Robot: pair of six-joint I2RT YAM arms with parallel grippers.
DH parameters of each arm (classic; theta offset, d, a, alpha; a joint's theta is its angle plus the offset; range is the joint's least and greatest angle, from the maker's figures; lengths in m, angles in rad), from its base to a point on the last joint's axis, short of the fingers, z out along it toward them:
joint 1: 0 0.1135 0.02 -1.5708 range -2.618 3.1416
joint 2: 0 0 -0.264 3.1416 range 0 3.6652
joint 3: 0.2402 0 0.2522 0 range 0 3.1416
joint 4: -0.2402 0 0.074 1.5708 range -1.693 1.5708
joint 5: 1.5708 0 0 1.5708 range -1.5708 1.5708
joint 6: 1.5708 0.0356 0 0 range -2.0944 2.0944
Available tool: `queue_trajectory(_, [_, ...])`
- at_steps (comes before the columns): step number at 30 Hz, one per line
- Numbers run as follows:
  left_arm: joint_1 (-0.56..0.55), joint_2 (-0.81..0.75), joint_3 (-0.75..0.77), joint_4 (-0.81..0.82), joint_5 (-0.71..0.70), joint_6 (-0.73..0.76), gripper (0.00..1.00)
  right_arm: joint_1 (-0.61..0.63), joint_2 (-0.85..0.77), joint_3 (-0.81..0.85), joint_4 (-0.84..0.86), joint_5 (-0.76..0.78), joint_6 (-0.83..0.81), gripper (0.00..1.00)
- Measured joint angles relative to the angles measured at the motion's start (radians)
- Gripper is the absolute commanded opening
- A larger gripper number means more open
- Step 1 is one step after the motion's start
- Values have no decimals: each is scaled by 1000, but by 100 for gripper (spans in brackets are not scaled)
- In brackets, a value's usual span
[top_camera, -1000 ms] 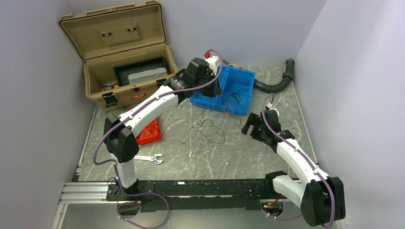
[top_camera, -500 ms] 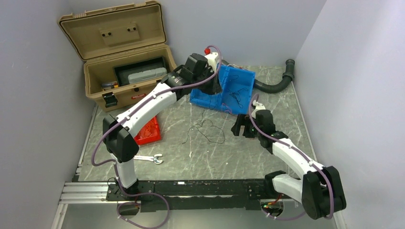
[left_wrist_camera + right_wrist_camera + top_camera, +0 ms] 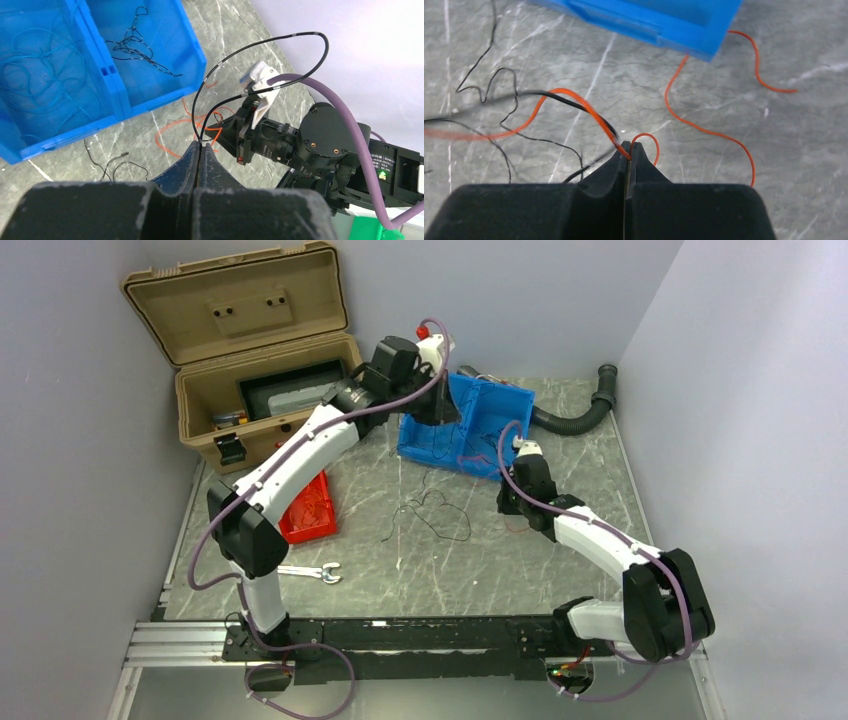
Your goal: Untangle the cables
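My left gripper [image 3: 201, 146] is shut on a thin black cable [image 3: 295, 34] that loops up and to the right in the left wrist view. In the top view it hangs over the blue bin [image 3: 512, 398]. My right gripper [image 3: 628, 146] is shut on an orange cable [image 3: 596, 120] just above the table; the cable trails off toward the bin's corner. A loose tangle of black cables [image 3: 436, 510] lies on the table left of the right gripper [image 3: 505, 504]. Inside the bin, blue cables [image 3: 40, 75] fill one compartment and black cables [image 3: 140, 45] the other.
An open tan toolbox [image 3: 270, 390] stands at the back left. A red tray [image 3: 312, 515] and a wrench [image 3: 312, 572] lie near the left arm. A ribbed black hose [image 3: 575, 415] curves behind the bin toward the right wall.
My right arm has swung forward and left toward the bin, and its jaws have gone from open to shut on the orange cable. The left gripper has risen a little, still holding the black cable.
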Motion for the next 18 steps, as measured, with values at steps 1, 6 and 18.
queue_trajectory(1, [13,-1,0,0,9,-3,0,0,0,0,-6,23,13,0])
queue_trajectory(6, [85,-5,28,-12,18,-8,0,-14,-74,-21,-63,102,97,0])
queue_trajectory(18, [135,4,117,53,-112,-61,0,-425,-497,-145,-407,179,447,0])
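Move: The right hand has the orange cable pinched, with a black strand crossing beside its fingertips; the clear patch of table it is headed for lies some 15 cm to its right, 7 cm back and 7 cm below. From this hand the blue box is about 24 cm ahead and 8 cm left, and the loose black cable some 15 cm left and 3 cm ahead. From the high left hand, the pinched orange cable is roughly 11 cm right, 5 cm back and 24 cm down. Keeping the orange cable pinched, the right hand draws it away from the left hand and the blue box, slowly at first and then fast, about 15 cm to the right and 7 cm back, barely rising while it turns some 50 degrees clockwise. Meanwhile the left hand keeps its shut grip on the black cable and carries it the other way, forward, left and up by 6 to 7 cm each, its leftward travel stopping before the end as the wrist swings about 15 degrees counter-clockwise. ##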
